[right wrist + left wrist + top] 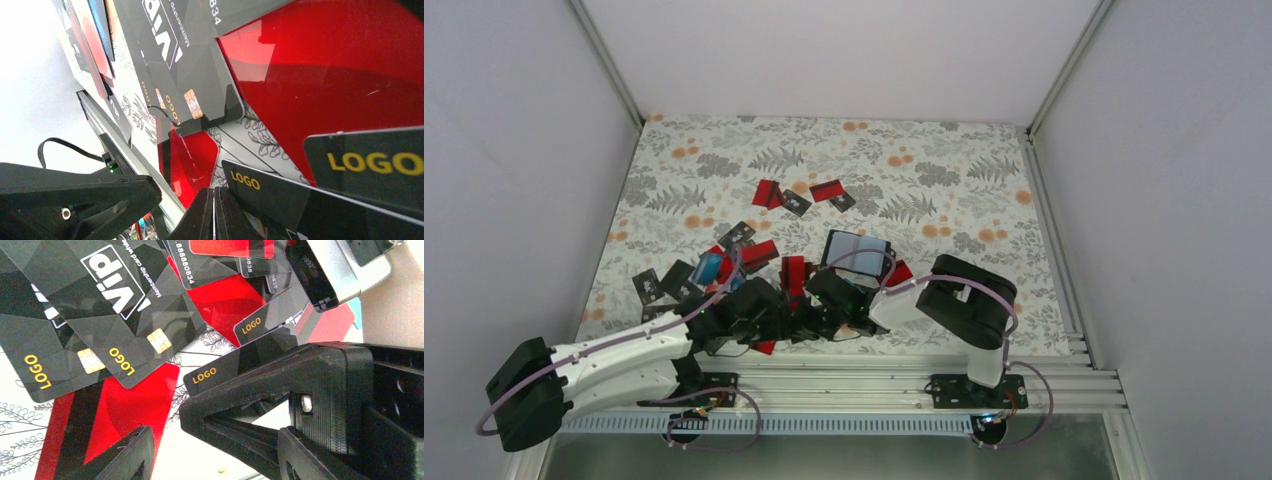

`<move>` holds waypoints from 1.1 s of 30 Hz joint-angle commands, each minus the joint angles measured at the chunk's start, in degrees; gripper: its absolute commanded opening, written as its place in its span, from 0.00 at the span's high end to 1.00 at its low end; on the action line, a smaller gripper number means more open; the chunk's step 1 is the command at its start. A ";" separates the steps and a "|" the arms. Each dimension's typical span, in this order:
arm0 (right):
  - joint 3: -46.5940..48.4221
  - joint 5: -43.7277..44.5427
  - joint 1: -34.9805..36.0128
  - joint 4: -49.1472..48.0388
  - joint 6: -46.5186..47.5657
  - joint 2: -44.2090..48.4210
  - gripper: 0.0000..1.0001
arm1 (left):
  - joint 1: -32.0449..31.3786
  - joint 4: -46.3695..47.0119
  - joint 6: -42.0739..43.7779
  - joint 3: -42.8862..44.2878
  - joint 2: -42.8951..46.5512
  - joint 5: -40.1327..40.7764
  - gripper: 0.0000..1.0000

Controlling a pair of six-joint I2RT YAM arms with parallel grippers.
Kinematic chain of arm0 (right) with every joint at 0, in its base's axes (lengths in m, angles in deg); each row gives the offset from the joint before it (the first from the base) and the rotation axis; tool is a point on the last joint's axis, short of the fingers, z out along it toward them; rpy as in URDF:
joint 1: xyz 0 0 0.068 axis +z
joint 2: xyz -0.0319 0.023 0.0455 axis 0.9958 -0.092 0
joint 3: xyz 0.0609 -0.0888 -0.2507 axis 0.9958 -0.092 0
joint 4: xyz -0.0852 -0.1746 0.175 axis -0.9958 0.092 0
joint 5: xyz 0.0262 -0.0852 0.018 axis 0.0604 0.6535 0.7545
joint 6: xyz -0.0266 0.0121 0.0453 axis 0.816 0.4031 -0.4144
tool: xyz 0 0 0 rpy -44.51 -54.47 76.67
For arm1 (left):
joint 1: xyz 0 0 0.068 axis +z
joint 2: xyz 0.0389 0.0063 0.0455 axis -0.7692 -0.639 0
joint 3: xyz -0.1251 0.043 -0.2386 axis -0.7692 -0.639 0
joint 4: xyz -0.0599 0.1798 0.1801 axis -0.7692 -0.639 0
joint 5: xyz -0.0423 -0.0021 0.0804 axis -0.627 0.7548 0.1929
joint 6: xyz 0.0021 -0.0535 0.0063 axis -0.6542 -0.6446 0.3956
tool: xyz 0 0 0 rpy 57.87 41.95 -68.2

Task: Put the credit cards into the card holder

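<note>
Credit cards (769, 252) lie scattered over the floral cloth, red ones and black ones with print. Close up, black VIP cards (115, 300) overlap red cards (135, 405). My left gripper (215, 462) stands open low over them, holding nothing. Between its fingers reaches my right gripper (184, 412), jaws pressed together. In the right wrist view the right gripper (214, 192) is shut, and a black LOGO card (280, 197) leans against one finger; no card shows between the jaws. A black card lies left of both grippers (799, 320).
The black-rimmed card holder with a pale blue glossy face (856, 253) stands just behind the grippers. More cards (809, 195) lie farther back. The metal rail (864, 385) runs along the near edge. White walls close in left, right and behind.
</note>
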State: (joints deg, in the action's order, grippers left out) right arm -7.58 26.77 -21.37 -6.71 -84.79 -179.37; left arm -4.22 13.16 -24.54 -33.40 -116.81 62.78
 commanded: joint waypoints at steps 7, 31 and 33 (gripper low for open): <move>0.75 7.15 -2.37 4.78 9.35 8.58 0.81 | -1.49 -13.38 0.73 7.92 3.42 -2.27 0.40; -9.67 23.78 -4.00 44.45 19.86 52.58 0.53 | -9.23 -24.03 11.97 17.00 -20.22 7.83 0.03; -10.69 23.91 -4.08 45.04 19.76 54.82 0.52 | -7.20 -22.51 12.38 15.61 -20.20 7.44 0.05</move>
State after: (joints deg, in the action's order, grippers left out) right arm -16.27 47.14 -24.69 33.23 -65.99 -128.77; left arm -14.25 -13.22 -14.44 -15.46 -136.83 70.52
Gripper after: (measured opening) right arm 0.473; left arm 0.959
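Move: The red card I go for lies about 5 cm to my left hand's left and 1 cm back, some 4 cm below. The black Vip card lies 4 cm to that hand's right and 2 cm ahead; two overlapping Vip cards lie 6 cm ahead and 7 cm to its left. From my right hand, the red card is about 6 cm left, 2 cm back and 2 cm lower. I draw my shut right fingers off the Vip card, up 12 cm and some 14 cm to the right, half opening them. My left hand lifts over 6 cm, then drops back as far while shifting 3 cm back and 2 cm left to the red card's near end, its fingers swinging some 30 degrees to point straight down and spreading wide; they still hold nothing. ##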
